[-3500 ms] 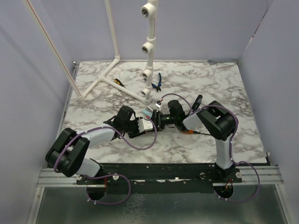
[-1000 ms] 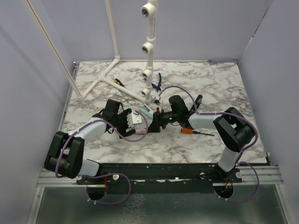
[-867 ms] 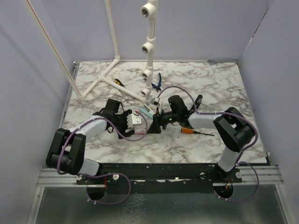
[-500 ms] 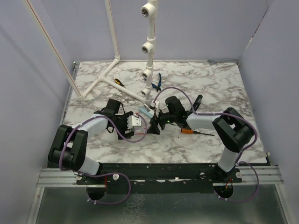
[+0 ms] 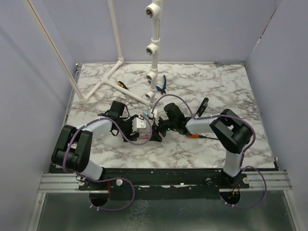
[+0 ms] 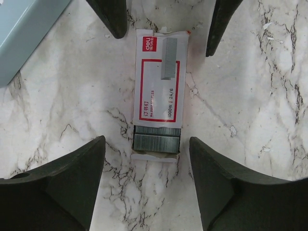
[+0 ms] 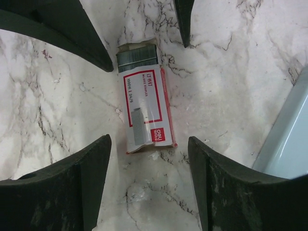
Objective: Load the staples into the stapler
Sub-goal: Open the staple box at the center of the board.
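Note:
The staples lie flat on the marble in a small white box with red print [image 6: 159, 79], grey strips [image 6: 156, 138] poking out of its open end. My left gripper [image 6: 146, 144] is open and straddles that open end without touching it. From the opposite side my right gripper [image 7: 149, 141] is open around the box's [image 7: 143, 109] closed end. In the top view the two grippers [image 5: 150, 130] [image 5: 161, 127] meet nose to nose and hide the box. The stapler [image 5: 202, 104], slim and black, lies behind the right arm.
A pale teal bar [image 6: 24, 29] [image 7: 288, 139] lies close beside the box. An orange-handled screwdriver [image 5: 194, 136] rests under the right forearm. White pipe fittings [image 5: 153, 48], blue-handled pliers [image 5: 161, 85] and a yellow-handled tool [image 5: 121, 83] stand further back.
Both grippers have closed in on the box from opposite sides, the left one sliding left. The left jaws have opened wider.

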Controlling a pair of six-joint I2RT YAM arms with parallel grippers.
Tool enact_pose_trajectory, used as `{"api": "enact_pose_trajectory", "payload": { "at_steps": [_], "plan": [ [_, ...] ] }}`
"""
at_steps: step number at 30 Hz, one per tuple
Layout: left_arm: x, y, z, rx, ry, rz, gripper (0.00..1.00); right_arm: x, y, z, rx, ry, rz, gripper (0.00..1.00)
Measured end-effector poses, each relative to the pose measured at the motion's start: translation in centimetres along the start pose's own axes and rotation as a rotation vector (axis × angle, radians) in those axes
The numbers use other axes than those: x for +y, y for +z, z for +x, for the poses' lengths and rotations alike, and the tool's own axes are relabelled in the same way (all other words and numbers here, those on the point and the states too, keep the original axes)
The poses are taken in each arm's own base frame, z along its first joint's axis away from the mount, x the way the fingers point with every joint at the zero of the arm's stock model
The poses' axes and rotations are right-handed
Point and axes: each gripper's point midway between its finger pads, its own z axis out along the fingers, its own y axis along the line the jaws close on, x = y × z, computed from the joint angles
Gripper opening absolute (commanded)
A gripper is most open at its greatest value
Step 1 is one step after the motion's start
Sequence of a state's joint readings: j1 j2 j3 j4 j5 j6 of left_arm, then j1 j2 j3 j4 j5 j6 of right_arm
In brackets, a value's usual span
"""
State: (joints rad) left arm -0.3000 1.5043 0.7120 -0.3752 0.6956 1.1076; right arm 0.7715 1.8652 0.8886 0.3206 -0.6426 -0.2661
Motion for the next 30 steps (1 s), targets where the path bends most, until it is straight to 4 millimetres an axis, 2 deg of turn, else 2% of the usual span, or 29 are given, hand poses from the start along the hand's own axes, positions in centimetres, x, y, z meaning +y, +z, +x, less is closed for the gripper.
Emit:
{"api": "enact_pose_trajectory", "payload": {
  "at_steps": [6,14,24,30],
  "plan": [
    [0.2,0.2,-0.1,-0.014,-0.001,-0.013,0.65,-0.6,0.9,-0.2,-0.003,-0.022,-0.002,0.62],
    [0.2,0.4,-0.1,-0.03,-0.012,-0.018,0.49,-0.8,1.6,-0.5,-0.004,-0.044,-0.008,0.52],
    [0.0,0.5,-0.1,-0.041,-0.011,-0.015,0.34,-0.9,1.8,-0.4,0.003,-0.098,-0.009,0.36],
    [0.0,0.5,-0.2,-0.047,-0.002,-0.02,0.31,-0.9,1.6,-0.3,-0.004,-0.138,0.003,0.3]
  ]
}}
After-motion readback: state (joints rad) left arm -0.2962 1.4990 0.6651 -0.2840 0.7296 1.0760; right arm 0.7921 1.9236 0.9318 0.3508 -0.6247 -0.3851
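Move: The half-open staple box lies crosswise just below both hands. Its middle is about 3 cm to the right of the left hand and level with it; from the right hand it is about 4 cm to the left and 1 cm ahead. The loose staple strip on its sleeve lies some 2 cm right and 1 cm nearer the robot than that middle. The pale blue stapler is roughly 9 cm beyond the box and 3 cm to its right. The staple box gets pinched at both ends. The left hand almost stays in place, easing about half a centimetre right as its fingers close across the exposed tray end. The right hand works about 1.5 cm left, 1 cm forward and slightly down, and closes its fingers on the sides of the logo end. ##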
